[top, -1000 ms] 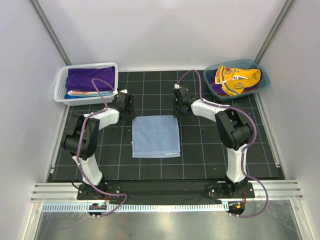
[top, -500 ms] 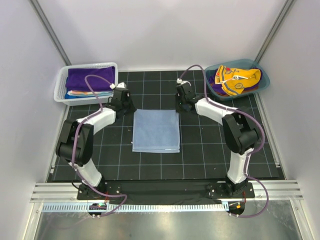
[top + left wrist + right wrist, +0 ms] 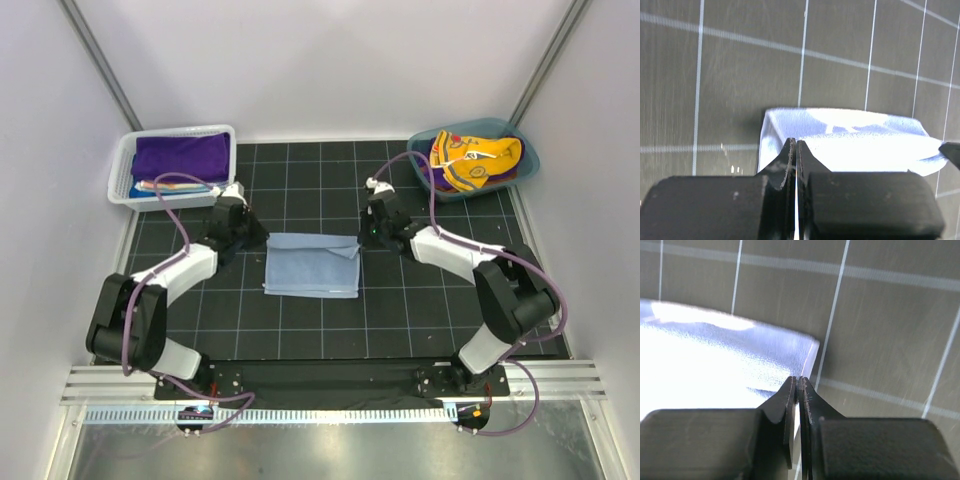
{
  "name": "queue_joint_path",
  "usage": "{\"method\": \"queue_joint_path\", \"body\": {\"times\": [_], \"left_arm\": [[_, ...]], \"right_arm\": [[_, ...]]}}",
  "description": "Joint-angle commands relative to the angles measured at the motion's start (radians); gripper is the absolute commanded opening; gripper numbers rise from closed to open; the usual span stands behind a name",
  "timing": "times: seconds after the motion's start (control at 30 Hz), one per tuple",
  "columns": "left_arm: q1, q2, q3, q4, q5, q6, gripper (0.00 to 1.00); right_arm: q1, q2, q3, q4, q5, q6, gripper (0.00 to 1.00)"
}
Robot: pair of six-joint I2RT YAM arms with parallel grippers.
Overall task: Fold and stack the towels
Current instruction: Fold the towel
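Note:
A light blue towel (image 3: 312, 275) lies in the middle of the black grid mat, its far edge raised and doubled over toward the near side. My left gripper (image 3: 256, 240) is shut on the far left corner, and the towel (image 3: 850, 135) shows as a strip just beyond the closed fingertips (image 3: 796, 142). On the far right corner my right gripper (image 3: 367, 238) is shut too, the pinched towel (image 3: 715, 365) showing at its tips (image 3: 798, 380). A purple towel (image 3: 180, 155) tops a stack in the white basket (image 3: 120, 178). Yellow-orange and purple towels (image 3: 480, 155) lie crumpled in the teal tub (image 3: 530, 168).
The white basket stands at the mat's far left corner and the teal tub at its far right corner. Pale walls enclose the mat on three sides. Both arm bases are bolted to the rail at the near edge.
Both grippers went from the towel's far corners back toward the near side, lifting the far edge over. The towel now looks much shorter front to back.

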Motion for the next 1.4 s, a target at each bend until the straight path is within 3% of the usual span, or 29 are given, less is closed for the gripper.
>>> {"method": "queue_joint_path", "body": {"times": [0.0,0.43,0.87,1.3,1.37], "left_arm": [[0.007,-0.092,-0.051,0.060,0.034,-0.019,0.00],[0.005,-0.287,-0.266,0.060,0.091,-0.056,0.00],[0.004,-0.369,-0.344,0.041,0.108,-0.077,0.00],[0.002,-0.402,-0.404,0.037,0.126,-0.096,0.00],[0.002,-0.401,-0.412,0.034,0.137,-0.097,0.03]], "right_arm": [[0.038,-0.103,-0.063,0.074,0.010,0.023,0.08],[0.169,-0.244,-0.226,0.071,0.124,0.064,0.08],[0.216,-0.351,-0.338,0.074,0.138,0.106,0.09],[0.268,-0.359,-0.382,0.089,0.152,0.141,0.10],[0.270,-0.359,-0.393,0.087,0.150,0.144,0.15]]}}
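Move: Both hands already pinch the corners of the towel's far edge, raised some 6 or 7 cm. The near edge they are heading for lies on the mat: its left corner about 12 cm back from the left hand, its right corner about 12 cm back and 1 cm left of the right hand. The white basket with the purple towel stands roughly 23 cm ahead and 26 cm left of the left hand. Back towards their own bases, both hands draw the pinched edge over the top of the towel towards its near edge, the right by about 12 cm and the left by about 10. They start quickly and nearly level, then slow and sink 2 or 3 cm over the last stretch. Both sets of fingers keep their pinch and the wrists hardly turn. ##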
